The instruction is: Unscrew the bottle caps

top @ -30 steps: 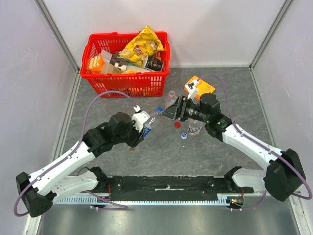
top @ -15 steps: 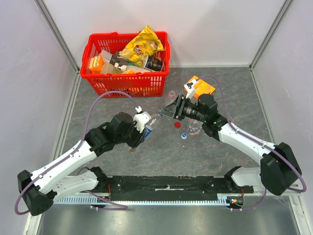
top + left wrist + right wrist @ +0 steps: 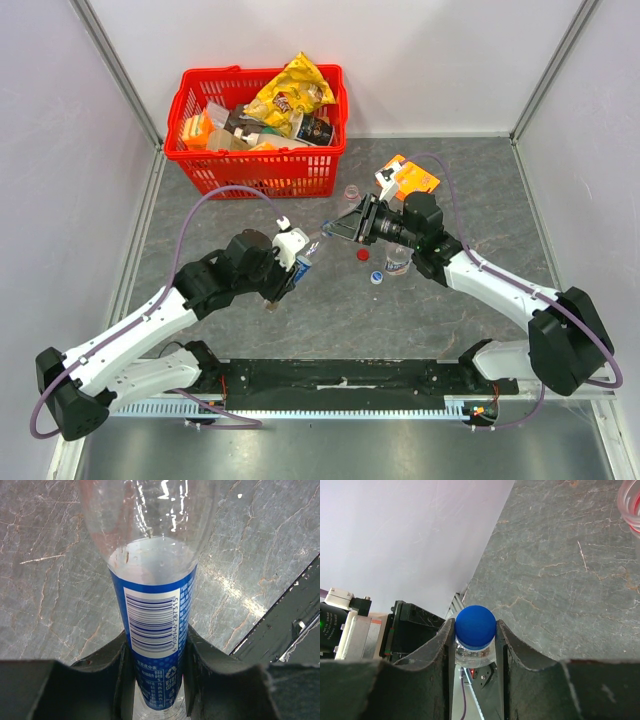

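Observation:
My left gripper (image 3: 300, 268) is shut on the blue-labelled clear bottle (image 3: 152, 605), its fingers (image 3: 107, 680) pressing both sides of the label, and holds it tilted above the table. The bottle's neck points toward my right gripper (image 3: 475, 630). That gripper is shut on the blue bottle cap (image 3: 475, 625), with both fingers touching the cap's sides. In the top view the cap (image 3: 325, 232) sits between the two arms. A loose red cap (image 3: 362, 254) and a small pale-blue cap (image 3: 377, 277) lie on the table. Two more clear bottles (image 3: 398, 262) (image 3: 351, 191) stand nearby.
A red basket (image 3: 255, 175) full of packets stands at the back left. An orange box (image 3: 408, 178) lies behind my right arm. A clear bottle edge with a red band (image 3: 630, 502) shows at the top right of the right wrist view.
My right gripper's jaws have closed from wide open onto the blue cap. The left gripper and its bottle have shifted only slightly.

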`<move>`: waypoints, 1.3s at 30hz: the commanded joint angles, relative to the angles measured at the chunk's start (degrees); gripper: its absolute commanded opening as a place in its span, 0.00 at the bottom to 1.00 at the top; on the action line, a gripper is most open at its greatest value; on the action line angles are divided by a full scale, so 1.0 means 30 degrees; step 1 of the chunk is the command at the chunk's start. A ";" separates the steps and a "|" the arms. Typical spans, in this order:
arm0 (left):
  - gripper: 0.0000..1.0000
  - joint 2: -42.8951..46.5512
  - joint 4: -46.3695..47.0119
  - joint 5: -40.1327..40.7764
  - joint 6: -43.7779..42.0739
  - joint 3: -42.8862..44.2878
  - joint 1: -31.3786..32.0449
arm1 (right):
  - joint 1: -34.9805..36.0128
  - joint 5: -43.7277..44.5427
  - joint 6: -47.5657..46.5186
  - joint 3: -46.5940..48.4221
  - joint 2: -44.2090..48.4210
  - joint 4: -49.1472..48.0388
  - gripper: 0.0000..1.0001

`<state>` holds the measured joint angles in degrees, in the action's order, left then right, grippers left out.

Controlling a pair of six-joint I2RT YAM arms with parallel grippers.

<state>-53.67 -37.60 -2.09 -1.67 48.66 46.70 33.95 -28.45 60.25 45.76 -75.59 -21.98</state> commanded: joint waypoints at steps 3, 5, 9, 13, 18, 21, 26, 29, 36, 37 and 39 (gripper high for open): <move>0.19 0.0282 0.0289 -0.1119 -0.0116 0.0184 0.0138 | -0.0039 -0.0624 -0.1477 -0.0194 0.0323 -0.1580 0.00; 0.19 0.0486 0.0289 -0.1587 -0.0233 0.0243 0.0166 | -0.0068 -0.0858 -0.1771 -0.0310 0.0587 -0.1901 0.00; 0.19 0.0955 0.0289 -0.2700 -0.0409 0.0331 0.0166 | -0.0039 -0.1356 -0.2123 -0.0486 0.1172 -0.2837 0.00; 0.19 0.1220 0.0318 -0.3813 -0.0497 0.0419 0.0138 | -0.0039 -0.2118 -0.2270 -0.0721 0.1642 -0.4097 0.00; 0.19 0.1366 0.0376 -0.5423 -0.0410 0.0711 0.0137 | -0.0039 -0.2733 -0.2358 -0.0955 0.2198 -0.5240 0.00; 0.19 0.1512 0.0435 -0.6449 -0.0409 0.0975 0.0138 | -0.0039 -0.3202 -0.2504 -0.1044 0.2579 -0.5944 0.00; 0.19 0.1805 0.0814 -0.8938 -0.0468 0.1297 0.0166 | -0.0039 -0.4022 -0.3381 -0.1014 0.3369 -0.6444 0.00; 0.19 0.2186 0.1254 -1.0491 -0.0497 0.1386 0.0166 | -0.0039 -0.4520 -0.3851 -0.1014 0.3839 -0.6648 0.00; 0.19 0.3152 0.1899 -1.2836 -0.0556 0.1620 0.0138 | -0.0039 -0.6218 -0.3503 -0.1687 0.4601 -0.9484 0.00; 0.19 0.3299 0.1987 -1.3158 -0.0527 0.1620 0.0137 | -0.0068 -0.6453 -0.3356 -0.1804 0.4689 -1.0042 0.00; 0.19 0.3446 0.2134 -1.3977 -0.0526 0.1620 0.0108 | -0.0039 -0.6893 -0.3092 -0.2038 0.4864 -1.1009 0.00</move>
<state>-45.19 -34.92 -32.77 -1.61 50.89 46.37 34.04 -47.33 50.78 40.86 -62.13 -45.82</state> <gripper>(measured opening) 0.414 0.384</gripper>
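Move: The blue cap of the bottle I grip low down in my left hand is already pinched between my right fingers; from my left hand it lies about 8 cm ahead, 10 cm right and 9 cm up. Counted from my right hand, the red-label bottle stands roughly 14 cm ahead and 5 cm right, the loose red cap 9 ahead and 8 right, the loose white-blue cap 3 ahead and 11 right, all well below on the table. I twist the cap counter-clockwise, seen from its top, by turning both hands against each other, some 70 degrees between them, grips kept. Meanwhile I lift the bottle and draw it back towards my bases, away from the red-label bottle: my right hand rises about 11 cm and comes back nearly as far, my left comes back and up some 8 cm each and shifts a little to the right. ##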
